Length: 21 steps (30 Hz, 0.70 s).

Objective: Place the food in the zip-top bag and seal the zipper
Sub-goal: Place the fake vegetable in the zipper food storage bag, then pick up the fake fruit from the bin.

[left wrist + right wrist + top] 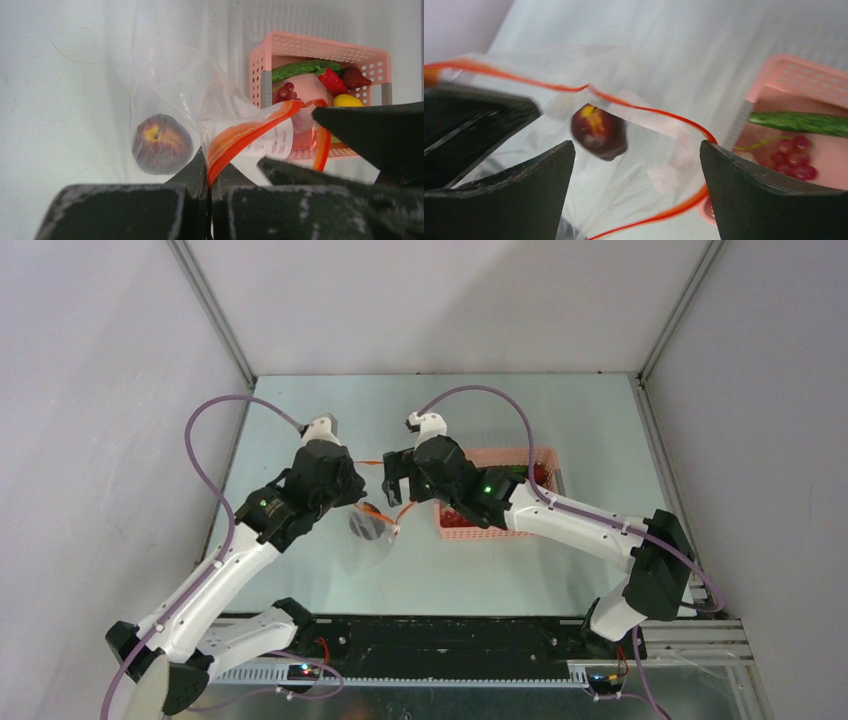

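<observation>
The clear zip-top bag (pixel 175 90) hangs with its mouth held open. My left gripper (pixel 209 167) is shut on its orange-red zipper (pixel 250 131). A dark round fruit (pixel 161 144) lies inside the bag and also shows through the mouth (pixel 599 132). My right gripper (pixel 636 150) is open and holds nothing, just above the bag's mouth (pixel 395 480). The other food is in the pink basket: a green pod (pixel 305 69), a red chili (pixel 332 82), a grape bunch (pixel 286 92) and a yellow lemon-like fruit (pixel 347 101).
The pink mesh basket (pixel 500 455) stands right of the bag, partly under my right arm. A dark reddish piece (pixel 356 77) lies in its far corner. Grey walls close in the table on three sides.
</observation>
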### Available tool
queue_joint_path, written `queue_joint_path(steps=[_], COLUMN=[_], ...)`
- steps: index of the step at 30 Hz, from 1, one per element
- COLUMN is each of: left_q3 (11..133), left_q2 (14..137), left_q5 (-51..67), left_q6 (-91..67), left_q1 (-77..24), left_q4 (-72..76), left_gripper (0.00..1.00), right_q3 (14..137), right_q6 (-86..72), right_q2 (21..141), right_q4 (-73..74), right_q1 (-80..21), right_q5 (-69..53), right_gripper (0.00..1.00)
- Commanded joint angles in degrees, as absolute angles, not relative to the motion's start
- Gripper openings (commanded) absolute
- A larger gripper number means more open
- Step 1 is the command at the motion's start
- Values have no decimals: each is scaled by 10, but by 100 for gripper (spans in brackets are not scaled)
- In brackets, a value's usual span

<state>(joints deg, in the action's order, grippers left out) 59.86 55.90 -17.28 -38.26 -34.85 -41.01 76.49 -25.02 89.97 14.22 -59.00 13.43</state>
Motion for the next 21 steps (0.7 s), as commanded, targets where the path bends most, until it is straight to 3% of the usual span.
queue_joint_path(steps=[1, 11, 17, 21], left_q3=[599, 611, 611, 611], left_q2=[539, 543, 542, 539], left_q5=[-170, -200, -205, -204], left_q6=[-365, -362, -360, -359], left_q1=[-346, -346, -346, -345], left_q4=[-390, -412, -413, -413], left_gripper=[1, 3, 4, 5], right_q3=[819, 812, 728, 685], right_q6=[-280, -276, -270, -296], right_q2=[914, 832, 766, 752], right_q4=[247, 296, 250, 259], right_q1=[-589, -563, -514, -443], right_q5=[286, 421, 348, 196], right_gripper=[99, 99, 99, 99])
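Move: The pink food basket has its middle about 22 cm to the right hand's right, 4 cm farther out and some 10 cm lower; its grapes lie about 14 cm right, 1 cm ahead and equally low. The peach in the bag sits roughly 6 cm left of this hand, 2 cm back and 10 cm below. From the left hand the basket's middle is about 28 cm right, 5 cm ahead and 10 cm lower. The bag's orange rim is drawn sideways towards the basket by the right hand, which backs away from the peach with fingers still wide open, one of them hooked in the mouth. That hand swings about 14 cm right and 4 cm forward, rising some 3 cm late on while turning roughly 25 degrees clockwise. The left hand stays put and keeps its pinch on the rim. ##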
